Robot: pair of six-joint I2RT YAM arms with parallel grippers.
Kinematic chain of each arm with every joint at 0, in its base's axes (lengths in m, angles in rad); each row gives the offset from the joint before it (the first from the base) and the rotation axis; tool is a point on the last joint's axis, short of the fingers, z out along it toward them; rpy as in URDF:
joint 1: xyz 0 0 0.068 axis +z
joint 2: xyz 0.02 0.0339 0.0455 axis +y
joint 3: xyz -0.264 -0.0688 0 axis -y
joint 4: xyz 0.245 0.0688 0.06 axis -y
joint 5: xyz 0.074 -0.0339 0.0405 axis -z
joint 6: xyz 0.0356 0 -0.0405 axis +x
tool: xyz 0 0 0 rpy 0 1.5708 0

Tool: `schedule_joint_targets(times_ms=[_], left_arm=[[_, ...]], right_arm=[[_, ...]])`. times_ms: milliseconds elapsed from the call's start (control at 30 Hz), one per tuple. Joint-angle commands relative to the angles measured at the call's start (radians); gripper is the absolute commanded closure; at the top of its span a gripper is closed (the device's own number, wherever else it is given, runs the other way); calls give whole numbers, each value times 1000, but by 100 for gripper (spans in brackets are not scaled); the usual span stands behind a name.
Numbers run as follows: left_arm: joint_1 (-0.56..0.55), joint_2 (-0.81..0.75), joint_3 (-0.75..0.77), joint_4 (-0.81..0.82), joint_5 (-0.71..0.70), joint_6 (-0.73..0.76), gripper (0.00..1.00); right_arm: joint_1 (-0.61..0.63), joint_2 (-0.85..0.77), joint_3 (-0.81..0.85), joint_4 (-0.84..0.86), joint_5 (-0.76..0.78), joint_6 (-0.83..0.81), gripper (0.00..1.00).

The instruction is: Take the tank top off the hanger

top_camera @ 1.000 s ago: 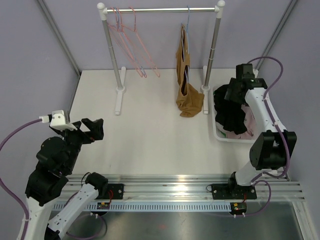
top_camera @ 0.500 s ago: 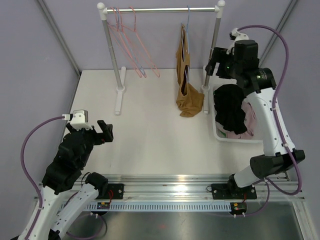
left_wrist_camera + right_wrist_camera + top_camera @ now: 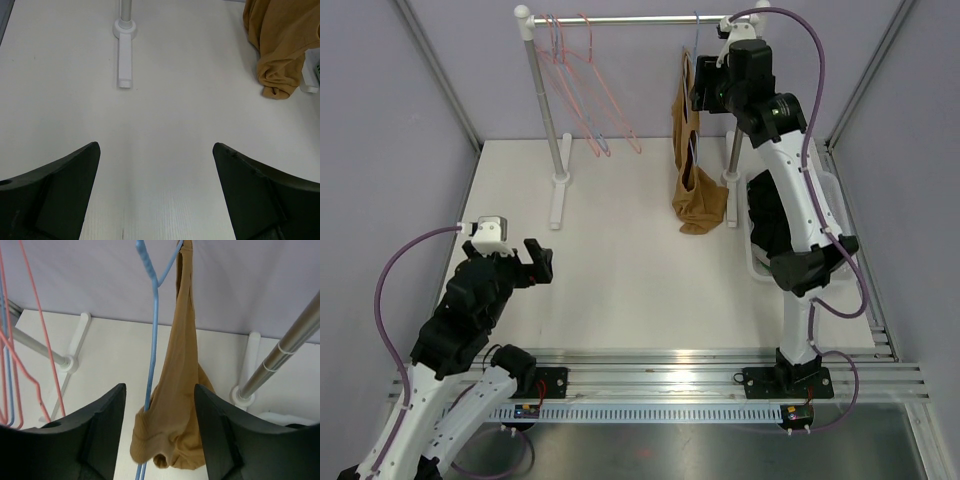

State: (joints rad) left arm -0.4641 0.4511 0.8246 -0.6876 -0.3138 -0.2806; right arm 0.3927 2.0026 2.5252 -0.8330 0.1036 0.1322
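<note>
A tan tank top hangs by one strap from a blue hanger on the rail, its lower part bunched on the table. My right gripper is up high beside the strap, open. In the right wrist view the blue hanger and the tank top hang between and beyond the fingers of this gripper, which touch neither. My left gripper hovers open over the table at the near left. In its own view this gripper is empty, with the tank top far off at the upper right.
A white clothes rack stands at the back, its posts on feet. Several empty pink hangers hang at its left end. A white basket holding dark clothes sits at the right, partly behind my right arm.
My right arm has risen from over the basket and swung left to the rail beside the hanging tank top. My left arm has crept down and to the right.
</note>
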Motion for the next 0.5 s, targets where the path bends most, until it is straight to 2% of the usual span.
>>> schedule_joint_targets(times_ms=[0,67,133,233,467], left_arm=[[1,-2,1,46,30,20,1],[1,-2,-1,51,33,21,1],[1,3,-2,51,39,23,1],[1,4,-1,51,44,23,1],[7,14,-1,54,68,26,1]], right_arm=[[6,86,119,-31,44,-55,38],[5,96,129,10,42,-71,43],[5,110,139,32,38,-77,56],[5,140,178,32,36,-91,71],[5,154,167,75,51,-126,76]])
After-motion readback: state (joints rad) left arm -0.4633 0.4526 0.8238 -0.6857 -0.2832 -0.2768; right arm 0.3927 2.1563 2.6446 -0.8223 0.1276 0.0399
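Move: The near side of the blue hanger carrying the brown tank top lies about 4 cm ahead of the right hand, 1 cm left and 4 cm below, with the tank top's body hanging some 15 cm lower, roughly 4 cm ahead and dead in line sideways. The right rack post stands about 10 cm to the right and 10 ahead, the pink hangers some 20 cm left and 5 ahead. From the left hand, that hanger side is about 33 cm ahead, 30 right and 11 higher. The blue hanger's near side and the tank top edge beside it are pinched between the right hand's fingers: the hand reaches about 4 cm forward and sinks some 3 cm towards them, quick at first, then easing almost to a stop. On the way the fingers close from roughly two-thirds open to a quarter, while the wrist rolls slightly, its left side dipping. ##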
